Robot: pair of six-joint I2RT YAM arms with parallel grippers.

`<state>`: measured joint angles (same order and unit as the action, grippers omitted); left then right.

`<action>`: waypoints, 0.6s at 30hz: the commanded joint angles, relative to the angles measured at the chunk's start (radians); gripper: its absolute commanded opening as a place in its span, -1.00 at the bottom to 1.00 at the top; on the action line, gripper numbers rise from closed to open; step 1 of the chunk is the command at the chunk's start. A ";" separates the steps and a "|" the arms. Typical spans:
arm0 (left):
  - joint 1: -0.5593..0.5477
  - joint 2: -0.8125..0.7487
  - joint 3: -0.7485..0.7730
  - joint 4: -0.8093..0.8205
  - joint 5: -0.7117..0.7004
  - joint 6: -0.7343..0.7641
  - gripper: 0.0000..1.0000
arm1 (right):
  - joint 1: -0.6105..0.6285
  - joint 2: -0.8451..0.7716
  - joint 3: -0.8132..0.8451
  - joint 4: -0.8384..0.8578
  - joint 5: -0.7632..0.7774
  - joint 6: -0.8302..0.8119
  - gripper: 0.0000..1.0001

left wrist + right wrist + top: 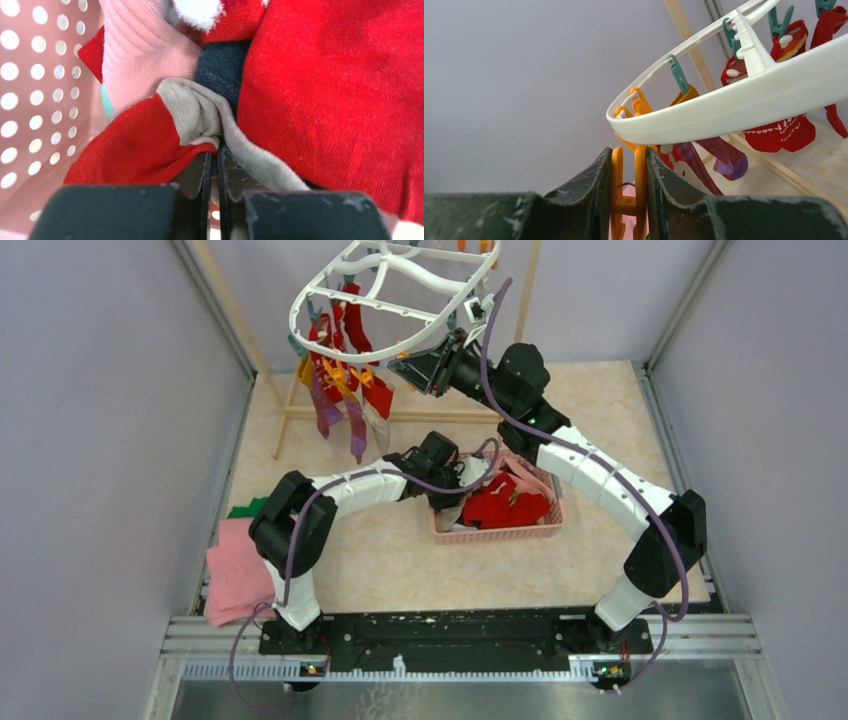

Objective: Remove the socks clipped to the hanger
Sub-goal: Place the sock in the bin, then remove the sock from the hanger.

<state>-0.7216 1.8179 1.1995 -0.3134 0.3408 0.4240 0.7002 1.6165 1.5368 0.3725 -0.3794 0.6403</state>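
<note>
The white oval hanger [300, 325] hangs at the back, with red, purple and yellow socks [340, 380] clipped along its left side. My right gripper [398, 362] reaches up under its near rim. In the right wrist view that gripper [629, 152] is shut on an orange clip [640, 170] just below the hanger [749, 100], with clipped socks [781, 135] beyond. My left gripper [468, 500] is down in the pink basket [495, 535]. Its tips [218, 150] pinch the grey cuff of a red sock [135, 150] lying among red, pink and dark socks.
A wooden pole frame [290, 410] stands behind the hanger. Folded pink cloth [235, 575] and green cloth [245, 508] lie at the table's left edge. The basket's perforated wall [30, 100] is close on the left of my left gripper. Metal rails and purple walls enclose the table.
</note>
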 commanded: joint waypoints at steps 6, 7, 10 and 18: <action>-0.022 -0.030 0.014 -0.076 -0.080 0.032 0.81 | 0.005 -0.054 0.008 -0.002 -0.003 -0.008 -1.00; -0.022 -0.064 0.022 -0.093 -0.055 0.035 0.96 | 0.004 -0.054 0.011 -0.005 -0.003 -0.010 -1.00; -0.022 -0.167 0.066 -0.214 0.061 0.064 0.98 | 0.002 -0.053 0.014 -0.006 -0.003 -0.011 -1.00; -0.022 -0.329 0.143 -0.622 0.304 0.263 0.98 | -0.012 -0.092 -0.036 0.012 0.000 -0.011 -1.00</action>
<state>-0.7403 1.5845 1.3014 -0.6910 0.4923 0.5587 0.6971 1.6039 1.5185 0.3531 -0.3637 0.6365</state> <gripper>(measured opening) 0.987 0.257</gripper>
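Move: The left hand is already in the left part of the pink bin, shut on the red-and-grey sock, whose middle is right at the fingers, about 2 cm lower. The bin's middle lies some 8 cm to the hand's right, 1 cm ahead and 3 cm below. The red socks are heaped about 11 cm to the right, level with the hand. From the right hand, up at the hanger, the bin's middle is roughly 16 cm right, 2 cm back and 42 cm down. Down by barely 1 cm first, the left hand spreads its fingers wide and lets go of the sock against the bin's left side; then it reverses, rising about 10 cm and drawing back some 6 cm with a slight leftward drift, out of the bin, the wrist turning clockwise by about 10 degrees. ##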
